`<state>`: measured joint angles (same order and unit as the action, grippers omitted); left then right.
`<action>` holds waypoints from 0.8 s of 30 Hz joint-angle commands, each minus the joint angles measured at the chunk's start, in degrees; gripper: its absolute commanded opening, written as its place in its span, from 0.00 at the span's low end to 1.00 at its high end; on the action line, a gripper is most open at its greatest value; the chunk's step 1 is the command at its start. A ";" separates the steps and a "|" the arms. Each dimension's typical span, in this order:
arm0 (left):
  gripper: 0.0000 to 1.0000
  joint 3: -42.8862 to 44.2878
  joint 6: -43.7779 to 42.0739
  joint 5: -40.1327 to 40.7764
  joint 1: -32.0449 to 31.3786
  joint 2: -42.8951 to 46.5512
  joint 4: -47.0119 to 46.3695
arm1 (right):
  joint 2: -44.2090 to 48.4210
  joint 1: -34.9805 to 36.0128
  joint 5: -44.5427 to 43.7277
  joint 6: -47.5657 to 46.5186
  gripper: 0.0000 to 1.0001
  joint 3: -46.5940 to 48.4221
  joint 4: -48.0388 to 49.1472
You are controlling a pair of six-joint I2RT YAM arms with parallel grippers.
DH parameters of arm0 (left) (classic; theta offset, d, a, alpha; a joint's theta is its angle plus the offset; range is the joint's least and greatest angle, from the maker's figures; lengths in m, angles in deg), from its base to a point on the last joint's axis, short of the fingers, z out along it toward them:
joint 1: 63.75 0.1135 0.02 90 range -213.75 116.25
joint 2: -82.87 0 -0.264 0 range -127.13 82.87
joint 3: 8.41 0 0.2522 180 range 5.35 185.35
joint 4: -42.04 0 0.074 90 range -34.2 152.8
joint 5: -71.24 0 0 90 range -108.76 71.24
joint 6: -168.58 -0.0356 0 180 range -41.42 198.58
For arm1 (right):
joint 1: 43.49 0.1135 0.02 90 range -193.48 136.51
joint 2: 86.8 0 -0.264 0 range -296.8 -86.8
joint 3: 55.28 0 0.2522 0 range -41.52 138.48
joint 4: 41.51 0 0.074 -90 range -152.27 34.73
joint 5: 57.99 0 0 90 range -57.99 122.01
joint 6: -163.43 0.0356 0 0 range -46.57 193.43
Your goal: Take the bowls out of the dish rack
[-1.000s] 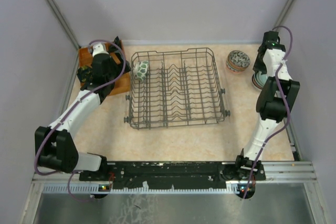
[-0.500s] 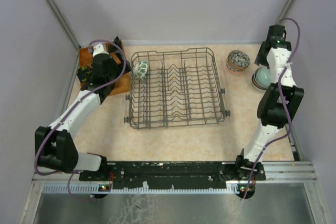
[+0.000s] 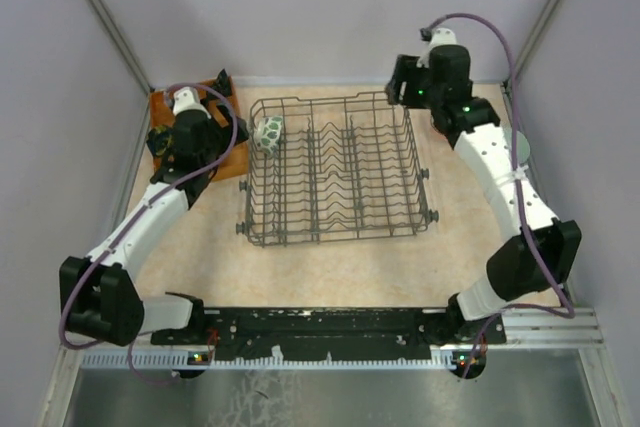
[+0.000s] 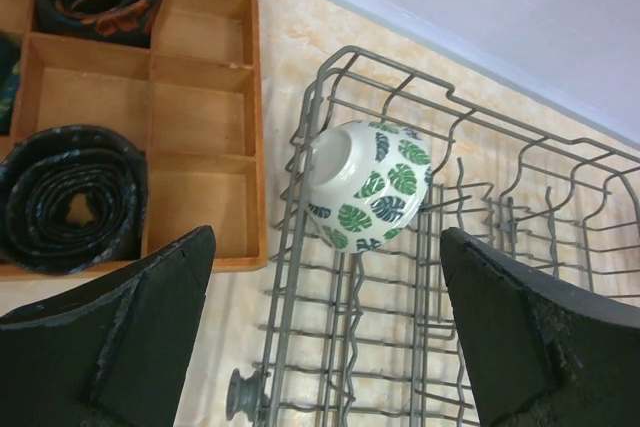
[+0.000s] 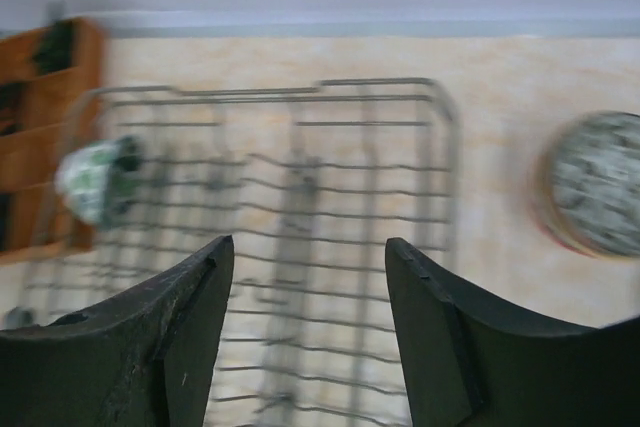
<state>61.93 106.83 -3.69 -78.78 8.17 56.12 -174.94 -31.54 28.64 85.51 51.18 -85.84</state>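
Observation:
The dark grey wire dish rack [image 3: 340,172] sits mid-table. One white bowl with green leaves [image 3: 268,132] leans on its side in the rack's far left corner. In the left wrist view this bowl [image 4: 368,187] lies just ahead of my left gripper [image 4: 325,237], which is open and empty over the rack's left rim. My right gripper [image 5: 308,243] is open and empty, hovering above the rack's far right corner [image 3: 400,85]. The right wrist view is blurred. It shows the green bowl [image 5: 95,182] far left and a stack of upright bowls, the top one speckled, on the table to the right.
An orange-brown compartment tray [image 4: 200,97] with dark rolled items stands left of the rack. A pale bowl [image 3: 519,147] peeks out behind my right forearm near the right wall. Walls close in the table on three sides.
My right arm has swung left from the bowls by the right wall to the rack's far right corner, its jaws opening wider. The left arm has barely shifted.

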 commanded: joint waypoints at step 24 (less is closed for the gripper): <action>0.99 -6.42 -3.80 7.43 -0.18 8.82 -1.44 | -34.51 17.97 32.98 34.13 0.62 0.21 55.29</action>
<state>55.89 104.01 2.86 -78.78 15.34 55.79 -206.83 -13.57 59.74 115.58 47.71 -39.11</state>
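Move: The last leaf-pattern bowl sits in the rack's far left corner, about 36 cm left of the right hand, 5 cm farther out and some 22 cm below. The brown tray's middle lies roughly 20 cm left of that bowl and a few cm farther out; the speckled bowl stack is about 14 cm right of the right hand and 9 cm ahead. From the left hand the leaf-pattern bowl is about 8 cm ahead, 7 cm right and 15 cm below. The right hand, empty and already part-open, sweeps some 30 cm left across the far part of the rack towards the leaf-pattern bowl, starting nearly level and then sinking about 13 cm, while the wrist yaws counter-clockwise and rolls its left side up (some 50 degrees in all), so that the fingers come to face the bowl, still short of its rim. The left hand, wide open, draws about 4 cm left and back, away from that bowl. ##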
